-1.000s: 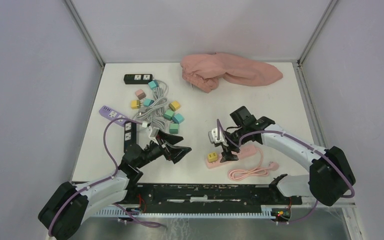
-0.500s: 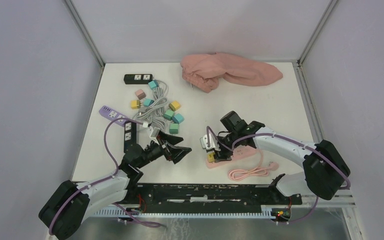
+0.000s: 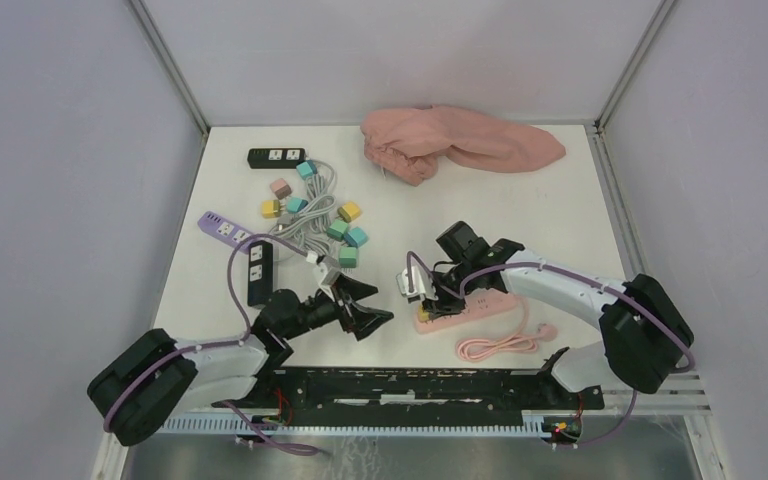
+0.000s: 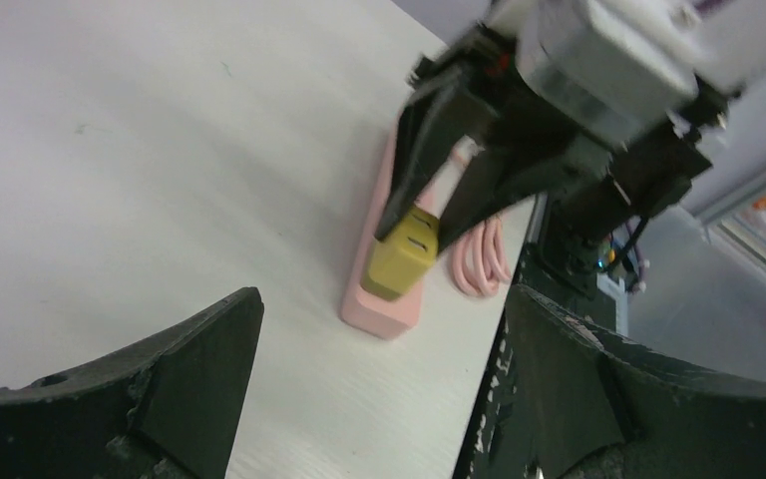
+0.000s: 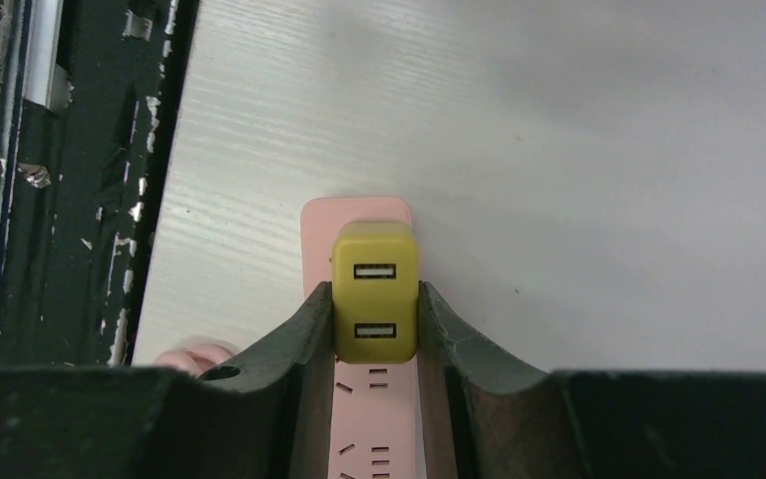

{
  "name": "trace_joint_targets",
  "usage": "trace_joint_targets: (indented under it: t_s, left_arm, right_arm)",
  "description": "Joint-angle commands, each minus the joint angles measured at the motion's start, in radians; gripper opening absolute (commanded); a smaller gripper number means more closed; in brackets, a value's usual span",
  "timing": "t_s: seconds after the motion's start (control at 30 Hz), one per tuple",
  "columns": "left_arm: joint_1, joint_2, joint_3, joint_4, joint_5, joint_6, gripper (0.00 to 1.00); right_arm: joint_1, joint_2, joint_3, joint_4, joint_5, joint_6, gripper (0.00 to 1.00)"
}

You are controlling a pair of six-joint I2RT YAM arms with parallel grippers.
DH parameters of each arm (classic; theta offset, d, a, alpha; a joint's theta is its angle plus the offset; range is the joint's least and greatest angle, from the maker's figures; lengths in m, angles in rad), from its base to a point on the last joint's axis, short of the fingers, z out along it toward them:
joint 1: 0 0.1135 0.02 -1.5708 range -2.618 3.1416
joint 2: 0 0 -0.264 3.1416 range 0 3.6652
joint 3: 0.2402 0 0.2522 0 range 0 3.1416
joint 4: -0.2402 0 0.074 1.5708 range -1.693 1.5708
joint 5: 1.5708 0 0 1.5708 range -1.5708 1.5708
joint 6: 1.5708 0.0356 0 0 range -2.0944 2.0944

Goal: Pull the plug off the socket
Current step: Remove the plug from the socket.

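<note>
A yellow plug point(image 5: 375, 294) with two USB slots sits in the end of the pink socket strip point(image 5: 374, 439). My right gripper point(image 5: 375, 304) is shut on the plug, one dark finger point(image 5: 304, 339) pressed to each side. From above, the right gripper point(image 3: 428, 300) covers most of the plug at the left end of the strip point(image 3: 485, 303). My left gripper point(image 3: 375, 305) hangs open just left of the strip, holding nothing. In the left wrist view the plug point(image 4: 404, 261) and strip point(image 4: 384, 311) lie ahead, between its wide-spread fingers.
The strip's pink cable point(image 3: 500, 345) is coiled by the table's front rail point(image 3: 410, 385). Several coloured plug cubes and grey cables point(image 3: 315, 215) lie at left with a purple strip point(image 3: 222, 227) and two black strips point(image 3: 275, 157) point(image 3: 258, 270). A pink cloth point(image 3: 460, 140) is at the back.
My right gripper has moved left along the pink strip, come down over the yellow plug and shut on it. My left gripper has shifted right, toward the strip's end, staying open.
</note>
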Motion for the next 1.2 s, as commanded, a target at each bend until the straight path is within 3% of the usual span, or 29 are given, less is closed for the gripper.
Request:
trace_joint_targets:
  t_s: [0.0,0.23,0.4,0.7,1.17]
  left_arm:
    - [-0.116,0.096,0.018,0.127,-0.071,0.182,0.97]
    - [-0.23,0.303,0.099,0.187,-0.176,0.372,0.98]
    - [-0.315,0.428,0.145,0.25,-0.237,0.478,0.98]
    - [-0.385,0.597,0.157,0.464,-0.267,0.516,0.98]
    - [-0.408,0.726,0.214,0.486,-0.266,0.548,0.98]
  right_arm:
    - [-0.086,-0.053,0.058,-0.052,-0.034,-0.007,0.0]
    - [-0.244,-0.102,0.076,-0.176,-0.193,-0.119,0.0]
    - [-0.278,-0.1,0.087,-0.26,-0.249,-0.205,0.0]
    - [-0.282,-0.085,0.104,-0.3,-0.277,-0.236,0.0]
    - [-0.283,-0.082,0.11,-0.329,-0.312,-0.262,0.0]
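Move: The right fingers already pinch the yellow plug; the pink strip it sits in has its middle about 10 cm to the right, 1 cm ahead and 3 cm lower. From the open left hand, that strip's left end lies roughly 9 cm to the right, 5 cm back and 9 cm below, with the yellow plug 11 cm right, 3 cm back and 7 cm below. A green plug is some 9 cm left of the left hand, 10 cm ahead, 11 cm below. Right hand carries pinched plug 4 cm right and up; open left hand moves 9 cm right, sinking, towards strip. ##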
